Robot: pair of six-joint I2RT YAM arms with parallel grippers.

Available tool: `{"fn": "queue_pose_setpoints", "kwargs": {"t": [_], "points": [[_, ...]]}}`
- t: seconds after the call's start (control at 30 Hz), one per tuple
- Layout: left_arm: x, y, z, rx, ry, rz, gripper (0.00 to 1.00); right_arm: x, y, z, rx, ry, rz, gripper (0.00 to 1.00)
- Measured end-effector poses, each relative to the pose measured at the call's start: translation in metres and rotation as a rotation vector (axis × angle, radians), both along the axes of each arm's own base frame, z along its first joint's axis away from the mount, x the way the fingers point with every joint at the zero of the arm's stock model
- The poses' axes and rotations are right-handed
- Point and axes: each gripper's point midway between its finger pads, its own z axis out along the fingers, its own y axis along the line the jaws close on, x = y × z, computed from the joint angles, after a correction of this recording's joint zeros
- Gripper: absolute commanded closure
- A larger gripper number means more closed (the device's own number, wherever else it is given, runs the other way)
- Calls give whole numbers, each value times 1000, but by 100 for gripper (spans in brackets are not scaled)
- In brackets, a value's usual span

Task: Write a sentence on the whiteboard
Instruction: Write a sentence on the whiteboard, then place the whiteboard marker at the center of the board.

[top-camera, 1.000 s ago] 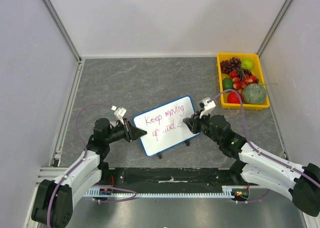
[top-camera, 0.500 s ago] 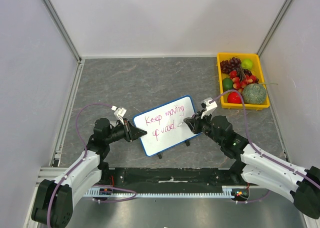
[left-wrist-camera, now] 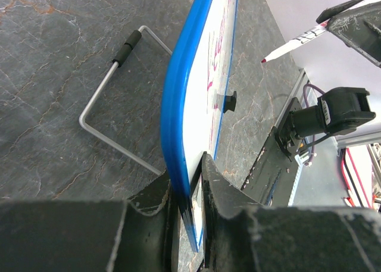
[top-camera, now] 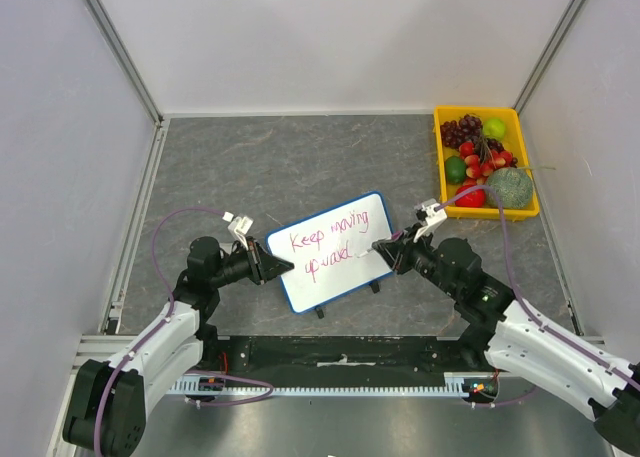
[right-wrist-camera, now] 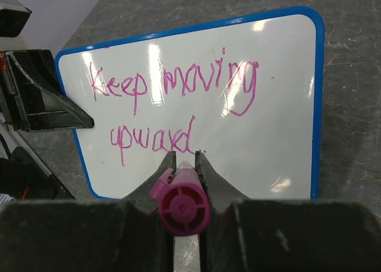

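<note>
The whiteboard (top-camera: pixel 350 274), white with a blue rim, stands tilted on the table between the arms. My left gripper (top-camera: pixel 281 267) is shut on its left edge; in the left wrist view its fingers (left-wrist-camera: pixel 189 168) pinch the blue rim (left-wrist-camera: pixel 177 105). The sentence (right-wrist-camera: pixel 172 90), in magenta, reads "Keep moving upward." in two lines (top-camera: pixel 326 242). My right gripper (right-wrist-camera: pixel 185 157) is shut on a magenta marker (right-wrist-camera: pixel 181 205), which points at the board. Its tip hangs just off the surface, past the last word (top-camera: pixel 368 247). The left wrist view shows the marker (left-wrist-camera: pixel 294 43) apart from the board.
A yellow tray (top-camera: pixel 439 182) of fruit sits at the back right, close behind my right arm. The board's wire stand (left-wrist-camera: pixel 113 87) rests on the grey table behind it. Grey walls close in the left, back and right sides.
My right arm has drawn back to the right with the marker, lifting the tip off the board. The board and my left gripper have not moved.
</note>
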Motion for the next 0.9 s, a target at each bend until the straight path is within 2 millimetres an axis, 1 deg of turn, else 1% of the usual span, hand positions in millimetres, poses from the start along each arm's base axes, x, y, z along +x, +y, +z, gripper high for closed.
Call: {"fn": "queue_pose_setpoints", "kwargs": {"t": [0.3, 0.53, 0.6, 0.7, 0.73, 0.9], "points": [[0, 0, 0, 0, 0, 0, 98, -15, -4, -14, -3, 96, 16, 100], [0, 0, 0, 0, 0, 0, 98, -32, -5, -21, 23, 180, 50, 100], [0, 0, 0, 0, 0, 0, 96, -38, -6, -24, 35, 205, 58, 100], [0, 0, 0, 0, 0, 0, 93, -49, -8, -34, 54, 257, 69, 100], [0, 0, 0, 0, 0, 0, 91, -53, -9, -39, 60, 275, 72, 100], [0, 0, 1, -1, -2, 0, 85, -73, -13, -72, 75, 399, 88, 100]]}}
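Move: The right hand holds the marker just off the whiteboard; the bare table in front of the board's near right part lies some 9 cm back, level sideways, about 18 cm below. From this hand, the board's middle is about 2 cm ahead, 10 cm left and 10 cm down, its lower right corner 1 cm ahead, 5 cm right and 15 cm down. From the left hand on the board's left edge, that bare table lies about 7 cm back, 21 cm right and 10 cm below. With the marker still pinched, the right hand draws away from the finished writing, back toward the robot and down by about 7 cm each, starting slowly and then dropping faster past the board's lower right part toward the bare table in front of it. Along the way the wrist tips the fingers down by some 20 to 25 degrees, and both grips stay as they are, the left fingers still holding the board's left edge. ##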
